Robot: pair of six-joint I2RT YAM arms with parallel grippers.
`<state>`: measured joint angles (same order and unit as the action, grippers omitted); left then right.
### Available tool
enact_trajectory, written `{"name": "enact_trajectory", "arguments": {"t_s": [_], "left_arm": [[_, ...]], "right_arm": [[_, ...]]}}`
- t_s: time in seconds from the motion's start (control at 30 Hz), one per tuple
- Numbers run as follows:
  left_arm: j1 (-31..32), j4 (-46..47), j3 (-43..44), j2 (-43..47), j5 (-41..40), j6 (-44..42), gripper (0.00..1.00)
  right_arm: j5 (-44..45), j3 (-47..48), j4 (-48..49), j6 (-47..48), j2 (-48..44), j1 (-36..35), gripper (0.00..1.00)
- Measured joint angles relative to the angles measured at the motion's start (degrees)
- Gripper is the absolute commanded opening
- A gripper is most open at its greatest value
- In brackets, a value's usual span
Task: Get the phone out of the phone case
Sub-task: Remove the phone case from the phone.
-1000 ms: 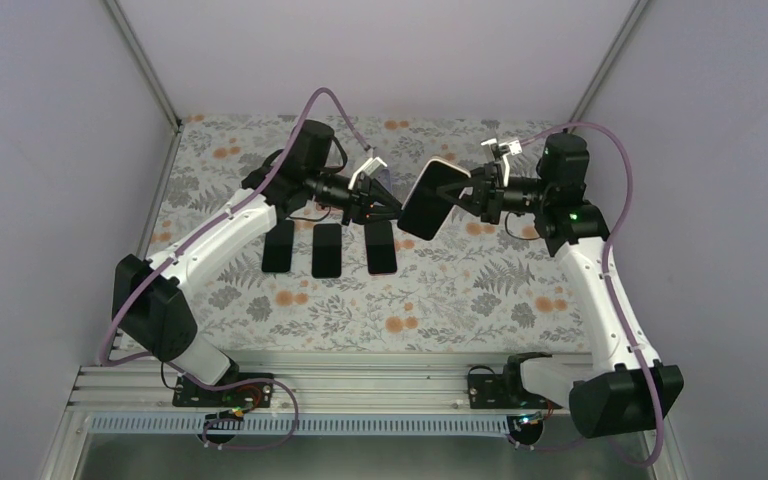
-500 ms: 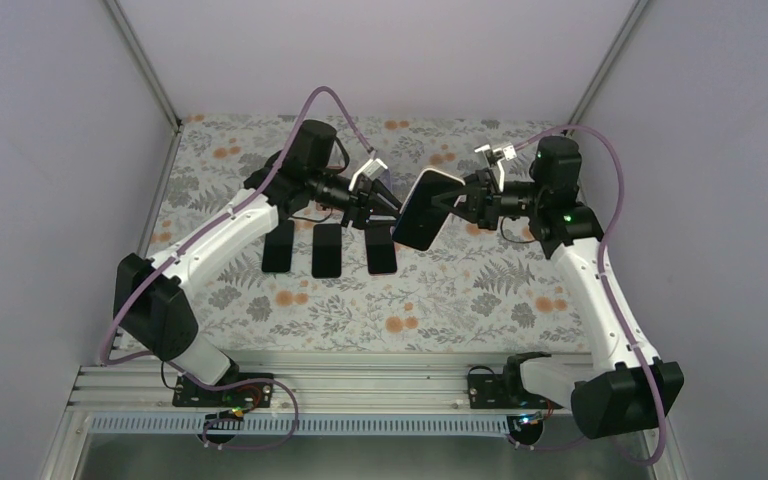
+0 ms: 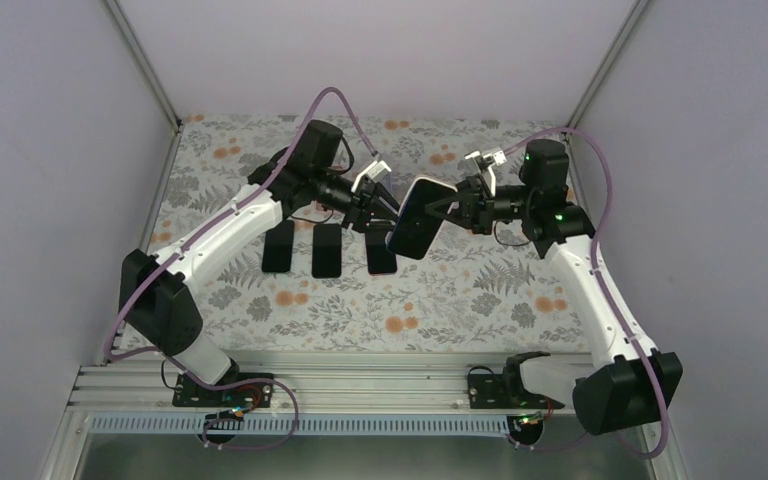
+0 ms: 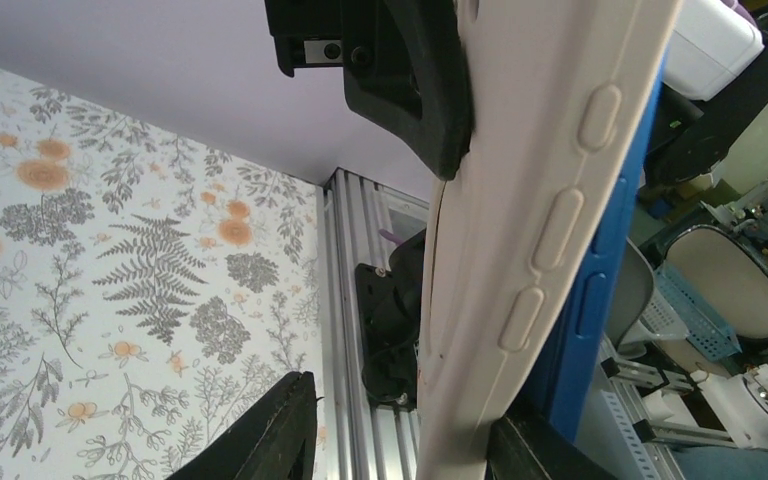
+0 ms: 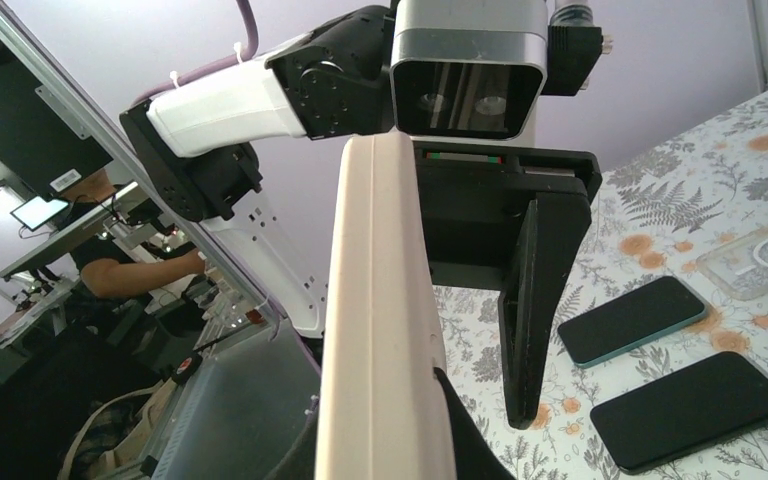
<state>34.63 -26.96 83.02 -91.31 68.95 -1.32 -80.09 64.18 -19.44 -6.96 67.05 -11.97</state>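
Note:
The phone case [image 3: 430,185] is cream and held up in the air over the mat, with the dark phone [image 3: 412,222] inside it. My right gripper [image 3: 452,205] is shut on the case from the right; in the right wrist view the case edge [image 5: 380,300] runs up between its fingers. My left gripper [image 3: 388,208] stands open at the case's left edge. The left wrist view has the case side [image 4: 550,220] with its button covers between my spread fingers [image 4: 275,430], one of them well clear of it. The phone's blue edge [image 4: 600,300] peeks out behind the case.
Three dark phones [image 3: 278,246] [image 3: 326,250] [image 3: 381,256] lie side by side on the floral mat [image 3: 440,300] under the left arm. A clear empty case [image 5: 765,262] lies beyond them. Grey walls close in both sides, and an aluminium rail [image 3: 360,385] runs along the near edge.
The right arm has shifted the cased phone slightly beside the left gripper. The left jaws have opened and now straddle the case's edge.

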Motion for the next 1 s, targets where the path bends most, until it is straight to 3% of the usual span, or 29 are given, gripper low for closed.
{"name": "enact_trajectory", "arguments": {"t_s": [0.43, 0.67, 0.87, 1.0], "left_arm": [[1.3, -7.4, 1.6, -0.5, -0.6, -2.1, 0.37], [1.6, -7.3, 1.6, -0.9, -0.2, 1.1, 0.23], [1.5, -0.6, -0.5, -0.7, 1.5, 8.3, 0.03], [0.7, 6.6, -3.6, 0.0, 2.7, 13.3, 0.02]], "right_arm": [[-3.5, 0.1, -3.7, 3.1, 3.0, -1.9, 0.03], [-4.8, 0.8, -5.0, 3.4, 4.9, -1.9, 0.03], [-4.2, 3.1, -7.2, 3.1, 6.9, -1.8, 0.04], [-2.9, 4.7, -9.0, 2.7, 7.9, -1.8, 0.04]]}}
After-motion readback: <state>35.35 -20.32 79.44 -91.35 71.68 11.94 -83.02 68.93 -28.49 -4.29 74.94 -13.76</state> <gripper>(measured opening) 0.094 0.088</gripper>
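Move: Held aloft by the right fingers at its upper right side, the cased phone has its middle about 1 cm left of the right hand point, 2 cm back and 2 cm below. From the left hand, that middle lies some 5 cm to the right, level in reach and about 2 cm higher. On the table some 31 cm below the left hand, one black phone lies about 10 cm ahead and 2 cm left; a second is 10 cm ahead and 15 cm left. Closing from about a third open, the left fingers pinch the side edge of the case, after that hand has eased back about 1.5 cm and slightly down. The right keeps its grip, sinking about 1.5 cm and shifting left towards the left hand, first slightly back, then forward nearly 2 cm. Both wrists roll about 10 degrees, far side down; the right also turns slightly counter-clockwise. ##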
